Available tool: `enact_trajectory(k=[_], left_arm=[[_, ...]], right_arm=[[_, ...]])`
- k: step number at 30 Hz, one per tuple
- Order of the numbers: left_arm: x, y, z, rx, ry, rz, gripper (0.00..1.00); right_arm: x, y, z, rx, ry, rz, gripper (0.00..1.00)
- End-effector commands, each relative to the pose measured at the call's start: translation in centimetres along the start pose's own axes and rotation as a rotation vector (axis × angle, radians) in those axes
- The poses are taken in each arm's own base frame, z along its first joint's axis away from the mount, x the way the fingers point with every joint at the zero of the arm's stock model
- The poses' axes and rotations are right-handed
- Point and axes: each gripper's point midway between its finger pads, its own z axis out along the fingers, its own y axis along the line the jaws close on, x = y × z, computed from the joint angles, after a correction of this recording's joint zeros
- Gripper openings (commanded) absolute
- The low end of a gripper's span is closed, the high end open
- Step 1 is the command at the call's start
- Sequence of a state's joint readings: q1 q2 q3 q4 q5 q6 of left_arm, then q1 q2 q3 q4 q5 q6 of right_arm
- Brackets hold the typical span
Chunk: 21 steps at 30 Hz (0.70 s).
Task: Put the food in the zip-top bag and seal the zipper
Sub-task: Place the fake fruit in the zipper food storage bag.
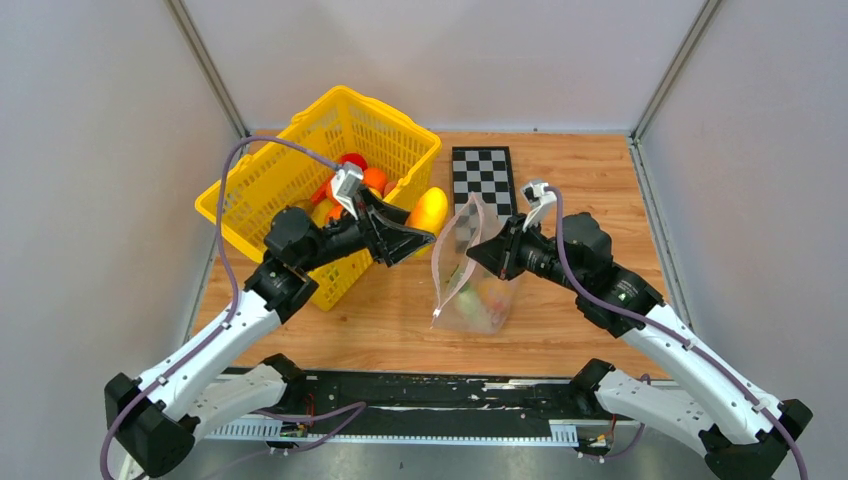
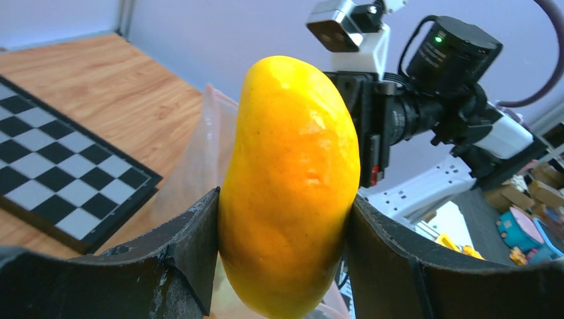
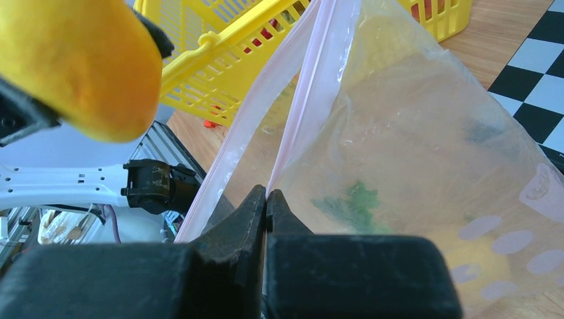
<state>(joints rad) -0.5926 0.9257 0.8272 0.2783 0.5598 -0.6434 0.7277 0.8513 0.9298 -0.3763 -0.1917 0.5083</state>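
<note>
A yellow-orange toy fruit [image 2: 289, 186], one piece of the food, is clamped between the fingers of my left gripper [image 2: 282, 226]. From above, that fruit [image 1: 428, 210] hangs just left of the bag's mouth, beside the basket. The clear zip-top bag [image 1: 475, 290] with pale dots stands on the table with its mouth held up and open. My right gripper [image 3: 267, 199] is shut on the mouth's edge, pinching the pink zipper [image 3: 312, 86]. Green and yellowish food [image 3: 356, 199] lies inside the bag [image 3: 412, 146]. The right gripper [image 1: 482, 250] is at the bag's right side.
A yellow plastic basket [image 1: 300, 170] stands at the back left, with red and orange toy pieces [image 1: 365, 172] in it. A black-and-white checkerboard [image 1: 483, 180] lies flat behind the bag. Grey walls close in the table on three sides.
</note>
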Motion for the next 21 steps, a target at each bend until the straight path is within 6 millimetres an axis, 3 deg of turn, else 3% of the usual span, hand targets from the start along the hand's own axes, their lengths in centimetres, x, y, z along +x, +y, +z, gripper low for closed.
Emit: enact_trajectory(k=[1, 9, 21], left_arm=[[-2.0, -3.0, 1.1, 0.105, -0.11, 0.039, 0.47], [0.2, -3.6, 2.9, 0.142, -0.101, 0.001, 0.48], [4.0, -0.9, 5.1, 0.027, -0.045, 0.006, 0.53]], right_arm=[[-1.8, 0.9, -0.3, -0.022, -0.075, 0.008, 0.0], [-2.0, 0.7, -0.5, -0.013, -0.093, 0.02, 0.0], [-2.4, 0.9, -1.0, -0.016, -0.112, 0.013, 0.0]])
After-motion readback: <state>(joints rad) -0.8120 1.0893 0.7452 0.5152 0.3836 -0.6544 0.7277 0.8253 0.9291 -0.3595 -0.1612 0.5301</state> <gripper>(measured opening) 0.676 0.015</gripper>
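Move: The left hand already holds the mango. The open mouth of the bag lies about 8 cm to its right, 3 cm back and 8 cm lower. Beyond the mouth, the fake food already in the bag sits some 13 cm right, 5 cm back and 26 cm below the left hand; the checkerboard is about 24 cm ahead, 14 cm right and 30 cm down. The right hand, pinching the bag's rim, has the mouth about 3 cm to its left, level fore and aft, 1 cm lower. Keeping the mango pinched between its fingers, the left hand carries it some 6 cm to the right towards the bag's mouth, easing back a little and lifting about 1 cm at first, then sinking nearly 5 cm as it closes in on the opening. The right fingers stay shut on the rim and raise it about 1 cm. ##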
